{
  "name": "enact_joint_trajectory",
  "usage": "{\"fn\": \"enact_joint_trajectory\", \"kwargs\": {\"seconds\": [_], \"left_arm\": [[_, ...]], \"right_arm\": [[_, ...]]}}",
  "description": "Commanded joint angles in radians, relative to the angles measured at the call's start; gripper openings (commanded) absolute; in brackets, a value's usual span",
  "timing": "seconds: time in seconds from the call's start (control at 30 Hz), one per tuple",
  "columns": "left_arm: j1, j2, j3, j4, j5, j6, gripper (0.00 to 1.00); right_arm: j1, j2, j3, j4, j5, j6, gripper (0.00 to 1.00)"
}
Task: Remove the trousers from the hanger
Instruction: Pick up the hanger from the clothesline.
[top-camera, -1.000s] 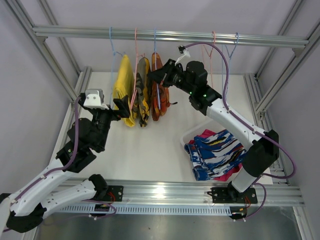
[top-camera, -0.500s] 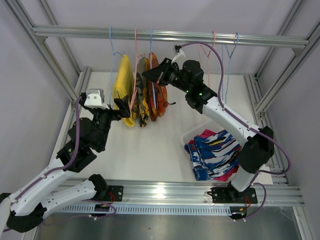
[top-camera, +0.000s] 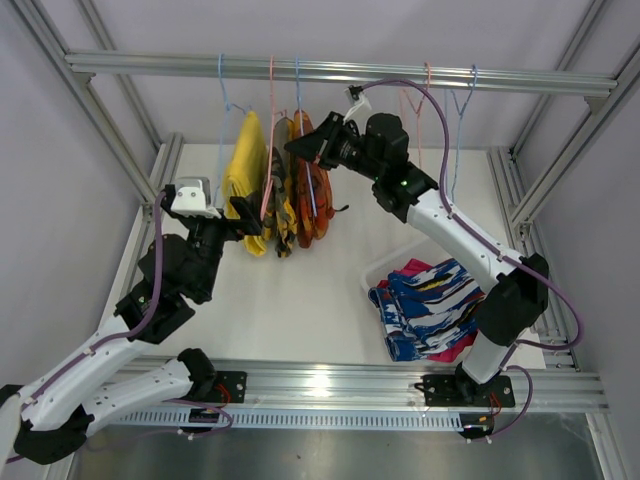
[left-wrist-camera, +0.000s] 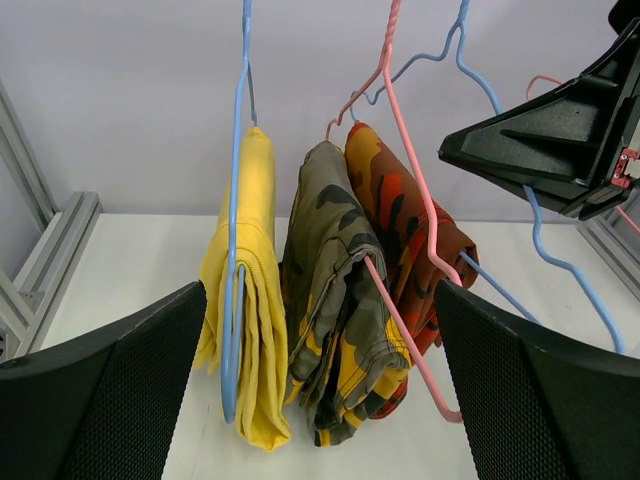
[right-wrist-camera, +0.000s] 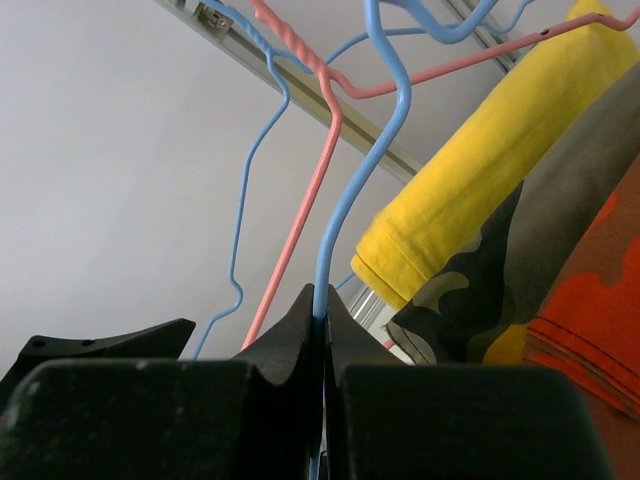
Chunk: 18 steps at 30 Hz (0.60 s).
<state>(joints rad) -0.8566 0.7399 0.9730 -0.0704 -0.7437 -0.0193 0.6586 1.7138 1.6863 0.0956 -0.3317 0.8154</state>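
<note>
Three trousers hang folded on hangers from the rail: plain yellow (top-camera: 245, 175), yellow-brown camouflage (top-camera: 283, 190) and orange-red patterned (top-camera: 314, 190). My right gripper (top-camera: 303, 146) is shut on the blue hanger (top-camera: 298, 100) that carries the orange-red pair. The right wrist view shows its jaws (right-wrist-camera: 320, 312) pinching that blue wire (right-wrist-camera: 345, 200). My left gripper (top-camera: 250, 215) stands open just in front of the hanging trousers. Its wrist view shows the wide gap (left-wrist-camera: 320, 400) facing the yellow (left-wrist-camera: 250, 290) and camouflage (left-wrist-camera: 340, 300) pairs without touching them. The blue-and-white (top-camera: 440, 300) and magenta (top-camera: 412, 268) trousers lie in a bin.
A white bin (top-camera: 378, 268) sits at the right on the table. Two bare hangers, pink (top-camera: 427, 90) and blue (top-camera: 468, 95), hang at the right of the rail (top-camera: 340, 70). Frame posts stand along both sides.
My right gripper has slid the blue hanger left along the rail, bringing the orange-red trousers closer to the camouflage pair. The left arm has stayed put.
</note>
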Motion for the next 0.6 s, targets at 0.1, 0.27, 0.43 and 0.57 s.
{"fn": "enact_joint_trajectory", "kwargs": {"seconds": [0.1, 0.27, 0.43, 0.57], "left_arm": [[0.011, 0.007, 0.044, 0.000, 0.020, -0.014, 0.99], [0.011, 0.010, 0.043, -0.003, 0.023, -0.016, 0.99], [0.011, 0.015, 0.046, -0.008, 0.023, -0.018, 1.00], [0.011, 0.016, 0.046, -0.009, 0.023, -0.018, 0.99]], "right_arm": [[-0.043, -0.079, 0.210, 0.362, 0.057, -0.032, 0.00], [-0.050, -0.085, 0.230, 0.362, 0.062, -0.033, 0.00], [-0.062, -0.098, 0.228, 0.369, 0.068, -0.027, 0.00], [-0.066, -0.118, 0.216, 0.377, 0.075, -0.038, 0.00]]}}
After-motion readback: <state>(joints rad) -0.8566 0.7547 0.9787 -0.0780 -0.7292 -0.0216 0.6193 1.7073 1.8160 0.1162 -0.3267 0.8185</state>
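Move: My right hand is already shut on the near side wire of the blue hanger. Its hook sits on the clothesline about 7 cm ahead and some 12 cm above this hand, straight left-right. The orange trousers hang about 8 cm ahead, 2 cm to the right and 12 cm below; the camouflage trousers are some 6 cm to the left of them, at about the same depth. From my left hand, that hooking spot is roughly 18 cm ahead, 10 cm right and 14 cm up. I hoist the blue hanger with my right hand, quickly and almost straight up by about 7 cm, easing some 2 cm to the right as I go, to bring its hook up off the clothesline. My fingertips tip upward by nearly 10 degrees and keep their pinch on the wire; then I hold still at the top. ##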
